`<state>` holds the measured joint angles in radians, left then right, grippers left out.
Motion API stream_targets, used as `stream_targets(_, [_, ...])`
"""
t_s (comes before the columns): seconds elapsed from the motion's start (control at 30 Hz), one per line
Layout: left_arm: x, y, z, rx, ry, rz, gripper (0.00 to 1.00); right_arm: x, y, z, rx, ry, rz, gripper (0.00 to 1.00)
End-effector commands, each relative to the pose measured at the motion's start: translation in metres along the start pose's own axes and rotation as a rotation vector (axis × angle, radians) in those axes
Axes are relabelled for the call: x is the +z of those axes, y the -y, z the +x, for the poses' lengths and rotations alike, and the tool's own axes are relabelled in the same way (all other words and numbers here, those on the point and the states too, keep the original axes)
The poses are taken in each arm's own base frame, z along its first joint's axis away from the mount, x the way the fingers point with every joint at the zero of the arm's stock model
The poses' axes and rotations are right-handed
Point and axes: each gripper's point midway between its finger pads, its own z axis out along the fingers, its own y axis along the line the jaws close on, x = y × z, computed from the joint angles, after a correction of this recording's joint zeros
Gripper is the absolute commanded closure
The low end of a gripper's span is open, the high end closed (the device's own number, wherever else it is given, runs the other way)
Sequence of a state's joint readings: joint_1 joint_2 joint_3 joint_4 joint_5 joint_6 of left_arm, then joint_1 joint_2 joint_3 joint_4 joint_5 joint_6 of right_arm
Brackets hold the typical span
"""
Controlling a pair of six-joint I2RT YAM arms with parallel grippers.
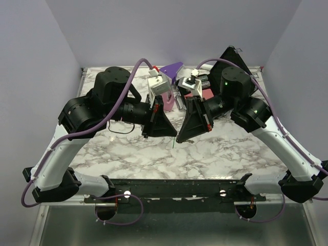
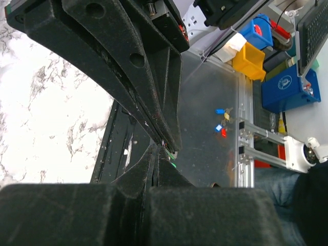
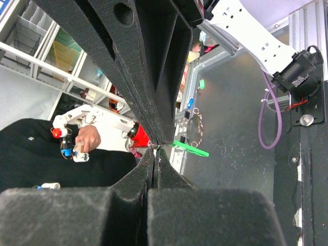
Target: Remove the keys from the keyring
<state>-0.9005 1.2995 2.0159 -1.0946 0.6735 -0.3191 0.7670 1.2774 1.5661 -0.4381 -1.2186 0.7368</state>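
Note:
My two grippers meet tip to tip above the middle of the marble table (image 1: pixel 225 154). Both have their jaws pressed together. The left gripper (image 1: pixel 170 134) comes in from the left and the right gripper (image 1: pixel 179 138) from the right. A key with a green head (image 3: pixel 192 149) sticks out sideways, edge on, from where the tips touch. It shows as a small green sliver (image 2: pixel 172 163) in the left wrist view. A tiny pale metal glint, the keyring (image 3: pixel 154 150), sits between the right gripper's (image 3: pixel 155 152) tips. The left gripper (image 2: pixel 155 149) tips pinch at the key's end. The rest is hidden.
At the back of the table stand a purple wedge-shaped object (image 1: pixel 172 68), a pink block (image 1: pixel 168 102) and a black triangular stand (image 1: pixel 234 58). The table's front rail (image 1: pixel 174 187) runs between the arm bases.

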Motion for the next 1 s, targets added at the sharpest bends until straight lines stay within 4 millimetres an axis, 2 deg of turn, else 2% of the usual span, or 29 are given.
stream_targets(0.0, [0.012, -0.002, 0.021, -0.014, -0.110, 0.027, 1.00, 0.002, -0.005, -0.010, -0.055, 0.027, 0.006, 0.99])
stream_targets(0.33, [0.004, -0.019, 0.012, -0.013, -0.066, -0.117, 0.98, 0.002, -0.004, -0.010, -0.057, 0.032, 0.015, 0.99])
stream_targets(0.6, [-0.015, -0.026, -0.003, 0.025, 0.063, -0.229, 0.56, 0.002, -0.003, -0.011, -0.066, 0.037, 0.021, 0.99])
stream_targets(0.83, [-0.035, -0.033, -0.017, 0.029, 0.175, -0.325, 0.40, 0.002, -0.002, -0.012, -0.075, 0.048, 0.032, 0.99])
stream_targets(0.97, [-0.051, -0.026, -0.030, 0.039, 0.284, -0.333, 0.32, 0.001, 0.001, -0.015, -0.088, 0.066, 0.050, 0.99])
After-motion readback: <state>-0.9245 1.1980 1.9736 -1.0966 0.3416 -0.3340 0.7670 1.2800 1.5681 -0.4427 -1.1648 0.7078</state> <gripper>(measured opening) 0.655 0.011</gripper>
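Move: Both closed grippers meet tip to tip at the keyring. Its ring lies about 1 cm to the right of the left hand and 1 cm back, and about 1 cm to the right hand's left, level with both. From the right hand, the green tag hangs roughly 2 cm below, 1 cm back and 1 cm to the left; a dark key sticks out some 2 cm to the right, 1 cm back and 3 cm below. The left fingers let go of the keyring, spreading from shut to about two-thirds open after barely moving at first. As they open, the left hand backs away from the right fingertips, forward and to the left, about 4 cm in all, swinging some 15 degrees counter-clockwise. The right fingers stay shut on the keyring, drifting about 1 cm forward. ##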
